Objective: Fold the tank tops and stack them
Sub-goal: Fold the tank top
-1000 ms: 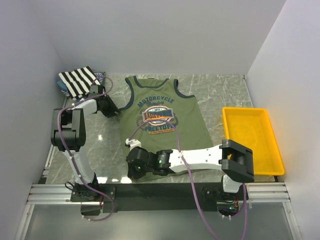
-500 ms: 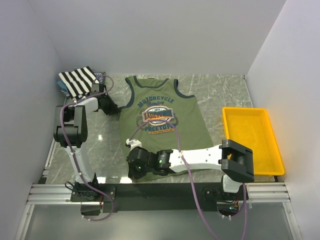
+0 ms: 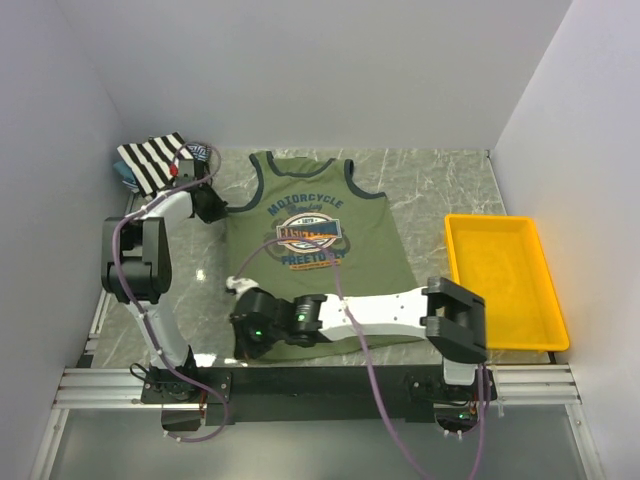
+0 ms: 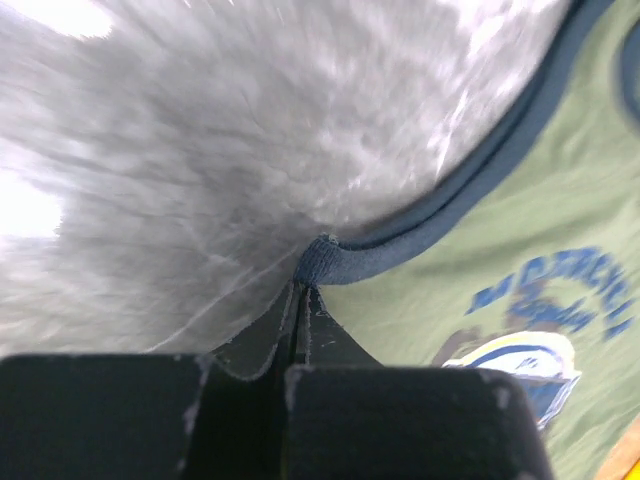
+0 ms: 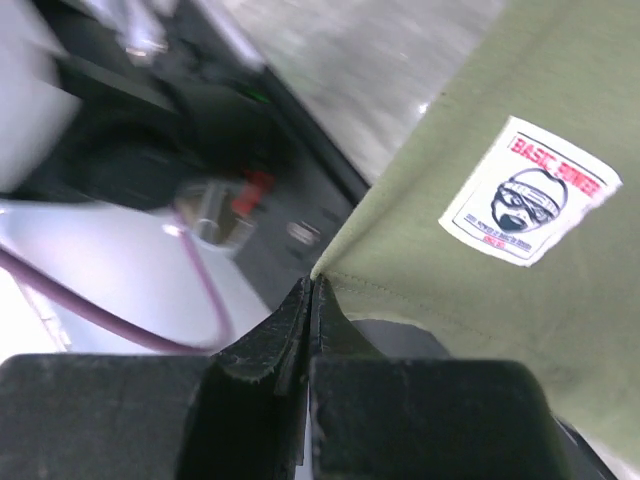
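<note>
The olive green tank top lies flat, print up, in the middle of the table. My left gripper is shut on the navy trim at the shirt's left armhole, and the left wrist view shows its fingertips pinching that edge. My right gripper is shut on the near left hem corner, which is lifted off the table. A white label shows on the upper side there. The black-and-white striped tank top lies folded at the far left corner on blue patterned cloth.
A yellow plastic tray stands at the right edge of the table. White walls close in the back and both sides. The right arm stretches low across the near edge, over the shirt's hem.
The left gripper has closed on the armhole trim. The right gripper has moved left with the hem corner, and most of the olive shirt has shifted left.
</note>
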`<state>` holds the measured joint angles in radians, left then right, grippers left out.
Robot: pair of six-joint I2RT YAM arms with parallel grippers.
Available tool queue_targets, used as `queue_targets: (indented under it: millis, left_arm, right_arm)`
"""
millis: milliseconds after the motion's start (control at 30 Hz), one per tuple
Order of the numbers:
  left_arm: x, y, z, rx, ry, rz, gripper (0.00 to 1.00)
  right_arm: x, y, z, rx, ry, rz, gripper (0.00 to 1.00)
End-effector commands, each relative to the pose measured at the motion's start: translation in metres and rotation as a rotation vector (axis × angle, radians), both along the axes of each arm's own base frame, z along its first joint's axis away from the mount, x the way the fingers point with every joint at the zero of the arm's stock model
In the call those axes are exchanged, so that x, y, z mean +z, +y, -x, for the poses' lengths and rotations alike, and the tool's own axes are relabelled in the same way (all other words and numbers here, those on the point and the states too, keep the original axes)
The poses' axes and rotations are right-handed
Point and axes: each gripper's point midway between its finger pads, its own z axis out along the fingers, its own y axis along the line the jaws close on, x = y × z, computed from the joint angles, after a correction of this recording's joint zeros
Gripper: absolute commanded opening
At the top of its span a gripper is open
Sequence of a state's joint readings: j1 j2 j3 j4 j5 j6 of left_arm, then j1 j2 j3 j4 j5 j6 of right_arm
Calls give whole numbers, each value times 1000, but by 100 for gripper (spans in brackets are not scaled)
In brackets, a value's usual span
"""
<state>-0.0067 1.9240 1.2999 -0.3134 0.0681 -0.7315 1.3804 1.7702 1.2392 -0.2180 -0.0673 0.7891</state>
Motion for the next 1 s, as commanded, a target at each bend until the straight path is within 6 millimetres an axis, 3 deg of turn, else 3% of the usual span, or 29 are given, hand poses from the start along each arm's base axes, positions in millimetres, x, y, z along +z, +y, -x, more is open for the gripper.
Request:
queue_targets:
  millis: [0,33,233,333,467,600,633,700,833,867,967]
  left_arm:
    - [42,37,-13,133,-108,-74,1]
    - [41,43,-12,146,-103,-76,1]
    - [37,49,-10,158,-98,-70,1]
    - [48,47,-12,162,-133,-53,1]
    - [73,35,-23,149,-190,-24,1]
    - [83,0,-36,95,-198,-33,0]
    - [82,-15,-36,72,-187,-33,1]
    - [78,-37,-43,42,-183,-29,1]
    - [67,-73,-50,-7,-170,-24,1]
    - [62,-81,-53,-17,-163,-25,0]
    - [54,-107,-54,-57,-155,-30,1]
  right_arm:
    - [26,37,25,130,18,-74,0]
    - [18,41,26,136,27,-62,0]
    - [19,55,28,156,33,-73,0]
    - [29,53,19,130,6,-92,0]
    - [31,31,-3,49,-4,-97,0]
    - [27,-3,-23,-59,10,-104,0]
    - [36,-11,-27,-79,6,-129,0]
    - [15,-39,-32,-146,18,-86,0]
    - [8,-61,-39,-215,25,-90,0]
    - [-4,-71,-37,-234,43,-70,0]
    - [-13,-83,-34,-263,62,-68,0]
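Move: The left hand holds the corner below the tank top's left armhole; the chest print it is taken towards lies about 22 cm to its right, 6 cm back and 3 cm lower. The neckline is 21 cm right and 13 cm ahead, the striped stack some 16 cm left and 12 cm ahead. The right hand, on the left hem corner, has the hem middle about 18 cm to its right and level ahead, some 8 cm below, the right hem corner 40 cm right and 3 cm ahead. Leftward first, both hands pull the pinched left edge of the tank top about 5 cm outward, then swing back to the right over the shirt, roughly 13 cm each and slightly forward. The left hand rises as it crosses; the right sinks a little and turns clockwise. Both grippers stay shut on the cloth. ##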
